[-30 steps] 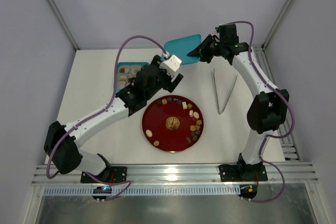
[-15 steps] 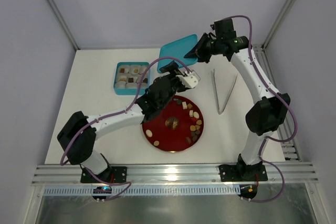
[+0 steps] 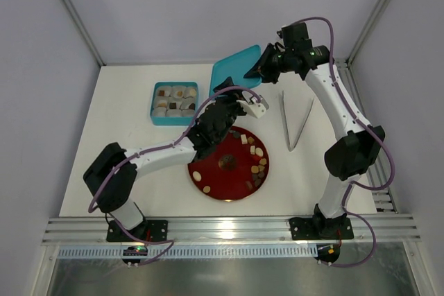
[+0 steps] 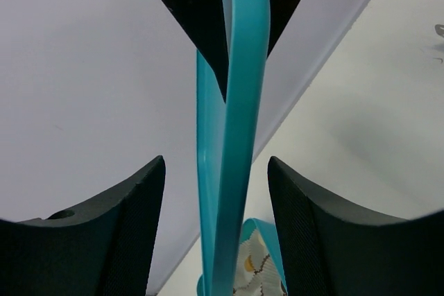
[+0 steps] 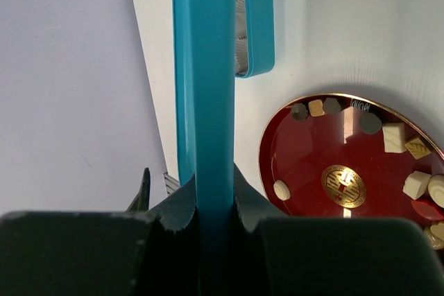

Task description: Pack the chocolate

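Note:
Several small brown, tan and white pieces of chocolate [image 3: 257, 161] [image 5: 393, 136] lie round the rim of a red plate [image 3: 215, 171] [image 5: 305, 157]. More sit in paper cups in a teal box [image 3: 154, 105] [image 5: 258, 19] [image 4: 274, 237]. My right gripper [image 3: 255, 71] [image 5: 211, 178] is shut on the teal lid [image 3: 236, 67] [image 5: 205, 67], holding it tilted above the table's far side. My left gripper [image 3: 223, 89] [image 4: 216, 164] is open at the lid's [image 4: 239, 102] opposite edge. That edge stands between its fingers with a gap on each side.
Metal tongs [image 3: 295, 123] lie on the white table right of the plate. The left arm stretches over the plate's upper left part. The back wall and frame posts stand close behind the lid.
My left arm has turned at the lid's near edge, and its jaws have narrowed around it. My right gripper has shifted the lid slightly.

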You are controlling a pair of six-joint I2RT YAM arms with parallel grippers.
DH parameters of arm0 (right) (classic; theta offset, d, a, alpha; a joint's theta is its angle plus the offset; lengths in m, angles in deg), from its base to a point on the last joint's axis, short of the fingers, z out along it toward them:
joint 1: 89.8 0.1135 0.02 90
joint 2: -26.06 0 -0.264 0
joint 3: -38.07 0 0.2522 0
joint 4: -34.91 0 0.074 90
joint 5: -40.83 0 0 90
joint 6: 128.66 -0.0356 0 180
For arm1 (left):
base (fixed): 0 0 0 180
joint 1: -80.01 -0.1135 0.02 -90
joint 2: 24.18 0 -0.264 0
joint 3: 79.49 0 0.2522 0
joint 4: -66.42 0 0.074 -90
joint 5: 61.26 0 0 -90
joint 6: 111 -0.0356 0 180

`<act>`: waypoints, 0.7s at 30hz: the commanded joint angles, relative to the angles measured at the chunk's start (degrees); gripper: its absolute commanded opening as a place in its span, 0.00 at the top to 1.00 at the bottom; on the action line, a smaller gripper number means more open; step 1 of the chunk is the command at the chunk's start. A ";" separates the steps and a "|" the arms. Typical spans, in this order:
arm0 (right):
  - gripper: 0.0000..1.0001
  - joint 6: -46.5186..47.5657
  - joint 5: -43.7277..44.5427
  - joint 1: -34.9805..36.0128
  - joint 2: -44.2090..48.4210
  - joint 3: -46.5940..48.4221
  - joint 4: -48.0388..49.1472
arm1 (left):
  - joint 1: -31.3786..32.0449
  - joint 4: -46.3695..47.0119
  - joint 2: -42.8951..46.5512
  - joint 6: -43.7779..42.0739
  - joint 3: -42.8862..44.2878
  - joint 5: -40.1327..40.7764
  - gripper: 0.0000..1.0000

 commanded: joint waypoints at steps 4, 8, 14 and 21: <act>0.96 2.01 0.23 1.33 3.76 2.02 -0.43 | -0.13 6.37 -1.29 -4.24 2.71 1.48 0.44; 0.96 1.92 0.23 1.51 4.29 1.67 -0.26 | -0.22 6.46 -1.91 -5.38 3.50 1.04 0.50; 0.96 2.01 -0.04 1.69 4.64 1.32 -0.08 | -0.22 7.17 -3.14 -7.66 4.82 2.53 0.64; 0.96 2.45 -0.13 2.57 4.90 0.97 0.18 | -0.22 9.10 -4.64 -9.34 6.31 4.11 0.92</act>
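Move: The teal lid hangs in the air in the right hand's pinch. Its middle lies some 5 cm ahead of the left hand and about 1 cm right, level in height; its near rim already runs between the open left fingers. The right hand has the lid's middle about 6 cm to its left and 2 cm ahead. From the left hand, the filled teal box stands about 15 cm ahead, 24 cm left and 27 cm below, and the red plate some 14 cm back, 1 cm left and 28 cm below. The left fingers shut from well open and pinch the near rim of the lid between their pads, the hand easing only about 2 cm forward and up into it with a wrist tilt of some 5 to 10 degrees. The right hand keeps its pinch at the lid's right end, drifting about 1 cm back, then about 1 cm up with a slight shift left. ##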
